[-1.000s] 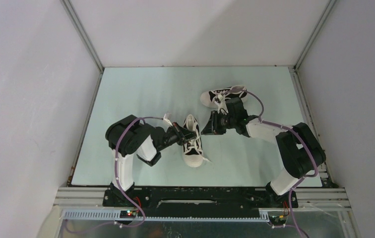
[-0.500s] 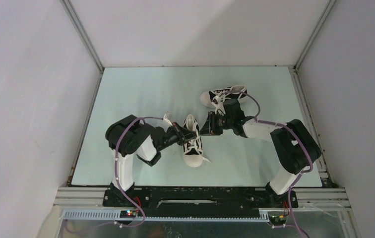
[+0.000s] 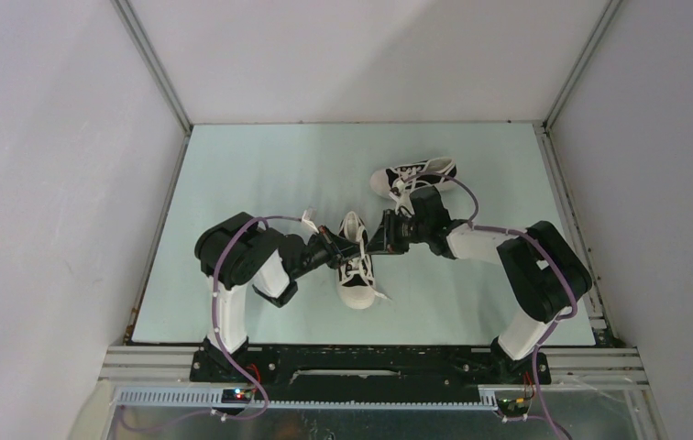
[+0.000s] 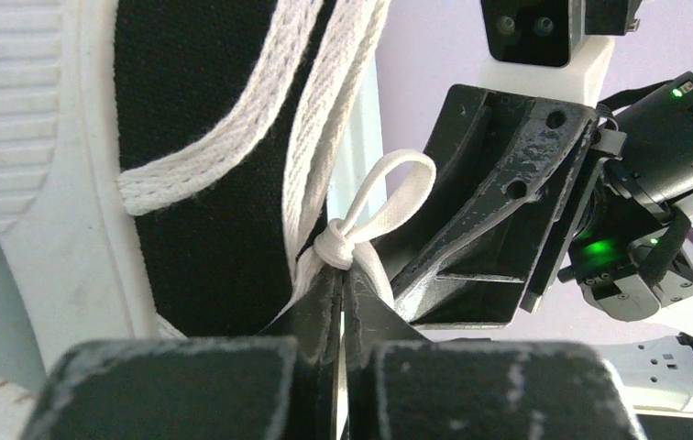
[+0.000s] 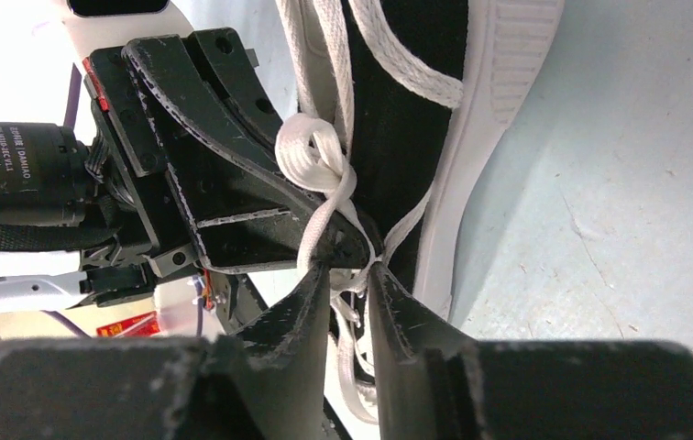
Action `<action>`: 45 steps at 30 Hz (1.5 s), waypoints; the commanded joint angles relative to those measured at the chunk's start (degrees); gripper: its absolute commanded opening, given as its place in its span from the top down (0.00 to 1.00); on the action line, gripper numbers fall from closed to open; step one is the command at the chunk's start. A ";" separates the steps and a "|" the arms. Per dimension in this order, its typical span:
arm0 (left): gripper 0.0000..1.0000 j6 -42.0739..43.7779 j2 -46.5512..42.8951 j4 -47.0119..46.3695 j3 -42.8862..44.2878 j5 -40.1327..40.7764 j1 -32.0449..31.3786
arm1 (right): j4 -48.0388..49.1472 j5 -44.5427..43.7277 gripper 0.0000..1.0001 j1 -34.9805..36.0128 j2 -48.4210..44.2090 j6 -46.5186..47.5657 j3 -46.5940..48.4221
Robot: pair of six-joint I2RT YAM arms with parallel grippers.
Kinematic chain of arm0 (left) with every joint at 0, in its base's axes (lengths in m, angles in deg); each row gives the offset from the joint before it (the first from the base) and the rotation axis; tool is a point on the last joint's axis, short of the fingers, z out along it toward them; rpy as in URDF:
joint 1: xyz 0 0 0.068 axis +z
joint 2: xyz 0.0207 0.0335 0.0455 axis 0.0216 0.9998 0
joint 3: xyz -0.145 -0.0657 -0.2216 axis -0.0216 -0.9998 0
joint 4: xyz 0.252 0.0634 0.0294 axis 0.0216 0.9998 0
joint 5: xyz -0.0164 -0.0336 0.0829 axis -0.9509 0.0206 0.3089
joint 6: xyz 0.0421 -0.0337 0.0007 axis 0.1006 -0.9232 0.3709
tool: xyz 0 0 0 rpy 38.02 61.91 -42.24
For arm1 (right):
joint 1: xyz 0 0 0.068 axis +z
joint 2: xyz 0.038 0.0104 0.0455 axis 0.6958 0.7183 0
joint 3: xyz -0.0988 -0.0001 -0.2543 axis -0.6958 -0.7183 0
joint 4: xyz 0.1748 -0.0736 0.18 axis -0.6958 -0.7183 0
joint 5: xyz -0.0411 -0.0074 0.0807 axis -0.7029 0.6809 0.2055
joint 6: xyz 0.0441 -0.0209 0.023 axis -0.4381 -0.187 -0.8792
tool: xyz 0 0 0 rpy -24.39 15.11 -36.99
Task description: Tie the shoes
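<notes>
Two black shoes with white toe caps lie on the pale table: the near shoe [image 3: 357, 275] in the middle and the far shoe [image 3: 413, 175] behind it. My left gripper [image 3: 341, 253] [image 4: 341, 275] is shut on the near shoe's white lace [image 4: 361, 240], pinching it just below a knot with a small loop. My right gripper [image 3: 378, 240] [image 5: 350, 270] reaches in from the opposite side. Its jaws stand a little apart, with lace strands [image 5: 311, 160] running between the tips, right against the left gripper's fingers [image 5: 224, 174]. The near shoe's black upper [image 5: 407, 110] lies beside it.
The table [image 3: 260, 174] is walled by white panels at the back and both sides. A loose lace end [image 3: 383, 298] trails off the near shoe's toe. Both arms crowd the near shoe from either side, with the right arm lying next to the far shoe.
My right gripper has moved slightly left at the near shoe's laces. Its jaws have narrowed slightly. The left gripper has stayed put, still pinching the lace.
</notes>
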 commanded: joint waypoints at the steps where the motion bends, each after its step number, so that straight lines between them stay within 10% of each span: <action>1: 1.00 -0.12 0.90 -3.13 0.42 -0.51 0.34 | 4.08 1.53 0.83 0.77 0.21 -2.45 -0.64; 10: 0.97 1.02 -0.45 -2.07 -0.54 0.20 0.43 | 2.85 0.18 1.00 0.49 -1.44 -1.78 -0.75; 29: 0.82 20.26 -31.03 43.18 -2.96 6.91 0.10 | -7.89 -7.41 1.00 2.34 -3.43 6.42 5.81; 38: 0.51 31.90 -55.05 79.01 2.74 18.30 -1.90 | -8.72 -9.18 1.00 4.07 -4.92 7.96 6.03; 45: 0.39 37.80 -50.63 84.64 12.63 22.70 -2.37 | -8.37 -10.58 1.00 5.13 -5.72 8.16 6.05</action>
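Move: The lace strand beside the knot lies between the right fingers, about 1 cm to that hand's left. The small loop stands about 3 cm ahead and 2 cm left. The laced shoe's middle is about 2 cm back, 3 cm left and 5 cm below; the other shoe is roughly 17 cm ahead, 10 cm right. The left hand already grips the lace right at its fingertips. The right fingers, partly open around the lace beside the knot, shut and pinch it. That hand then keeps its hold almost in place, tilting some 10 degrees and easing up a little at the end. Meanwhile the left fingers open and let go of the lace, and the left hand draws away from the shoe, about 7 cm to its left and 7 cm up, first easing back, its fingertips tipping down some 35 degrees. ##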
